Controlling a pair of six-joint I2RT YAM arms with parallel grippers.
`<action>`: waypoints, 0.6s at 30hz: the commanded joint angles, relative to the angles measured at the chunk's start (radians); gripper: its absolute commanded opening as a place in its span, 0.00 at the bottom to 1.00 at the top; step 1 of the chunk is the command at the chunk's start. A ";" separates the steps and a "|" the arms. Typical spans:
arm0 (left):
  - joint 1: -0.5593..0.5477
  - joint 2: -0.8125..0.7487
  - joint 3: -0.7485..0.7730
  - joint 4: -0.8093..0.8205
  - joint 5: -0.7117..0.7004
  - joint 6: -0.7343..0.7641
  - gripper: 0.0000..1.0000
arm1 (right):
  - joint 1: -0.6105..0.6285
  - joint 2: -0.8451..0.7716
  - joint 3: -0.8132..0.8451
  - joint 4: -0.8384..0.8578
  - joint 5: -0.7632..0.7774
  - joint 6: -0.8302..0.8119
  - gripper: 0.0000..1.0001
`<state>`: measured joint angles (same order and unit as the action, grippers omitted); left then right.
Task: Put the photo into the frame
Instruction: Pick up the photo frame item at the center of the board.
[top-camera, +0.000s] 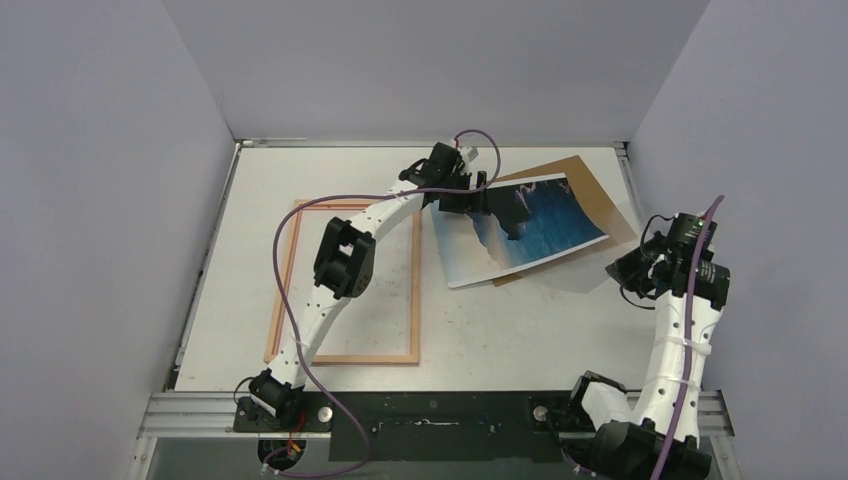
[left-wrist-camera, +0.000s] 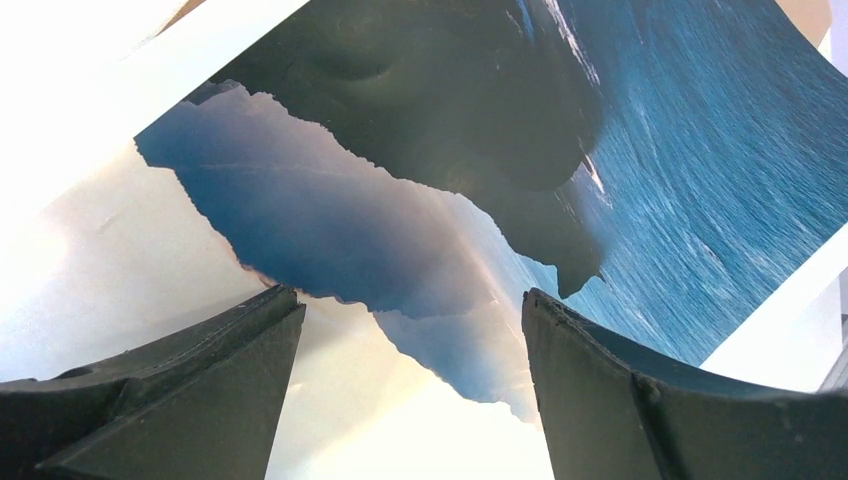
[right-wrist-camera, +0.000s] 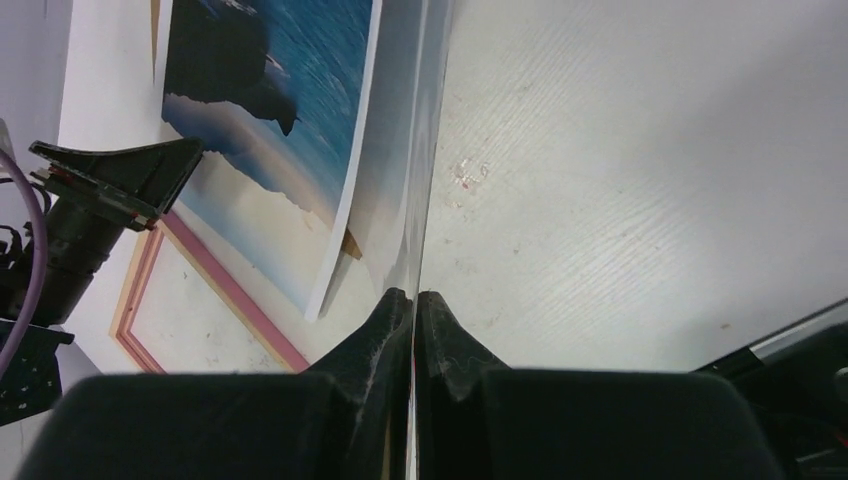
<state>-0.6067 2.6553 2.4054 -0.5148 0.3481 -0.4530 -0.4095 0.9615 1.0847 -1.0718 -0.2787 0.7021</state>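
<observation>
The photo (top-camera: 530, 225), blue sea with dark mountains and pale sky, lies picture side up and partly on a brown backing board (top-camera: 595, 185), right of the frame (top-camera: 345, 280). My left gripper (top-camera: 460, 195) hovers over the photo's left end, jaws open with nothing between them; in the left wrist view the photo (left-wrist-camera: 420, 180) fills the space past the open gripper (left-wrist-camera: 410, 300). My right gripper (right-wrist-camera: 414, 293) is shut on the thin edge of a clear sheet (right-wrist-camera: 405, 200), seen edge-on, right of the photo (right-wrist-camera: 300, 100). The frame's pink edge (right-wrist-camera: 230, 290) shows beyond.
The frame lies flat at the table's left, its inside showing bare table. Grey walls close off the left, back and right sides. The left arm (top-camera: 340, 260) reaches across the frame. The right arm (top-camera: 680, 300) stands by the right wall.
</observation>
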 joint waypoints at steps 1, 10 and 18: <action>0.016 -0.026 -0.011 -0.143 -0.037 0.054 0.80 | 0.008 -0.037 0.161 -0.144 0.121 -0.028 0.00; 0.025 -0.100 0.015 -0.205 -0.046 0.057 0.80 | 0.008 -0.030 0.439 -0.308 0.123 0.010 0.00; 0.037 -0.208 0.014 -0.229 -0.028 0.038 0.80 | 0.008 0.029 0.661 -0.345 0.056 0.065 0.00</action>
<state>-0.5831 2.5938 2.4054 -0.7166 0.3168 -0.4133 -0.4049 0.9653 1.6608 -1.4105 -0.1917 0.7246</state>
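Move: The right hand already pinches the edge of a clear sheet. The photo's middle lies about 17 cm ahead of this hand, 17 cm to its left and 20 cm below; the brown board's middle is roughly 3 cm farther out than that and 6 cm less far left. The photo's middle is some 7 cm back and 7 cm right of the open left hand, just below it. The empty frame is about 31 cm left of the left hand and 16 cm back. Upward, and a little back towards its base, the right hand lifts the clear sheet away from the photo, rising about 14 cm while its wrist tips the fingers outward some 10 degrees and its shut fingers keep their pinch. Meanwhile the left hand, staying wide open just above the photo, shifts about 4 cm left and slightly back, towards the photo's left edge. ##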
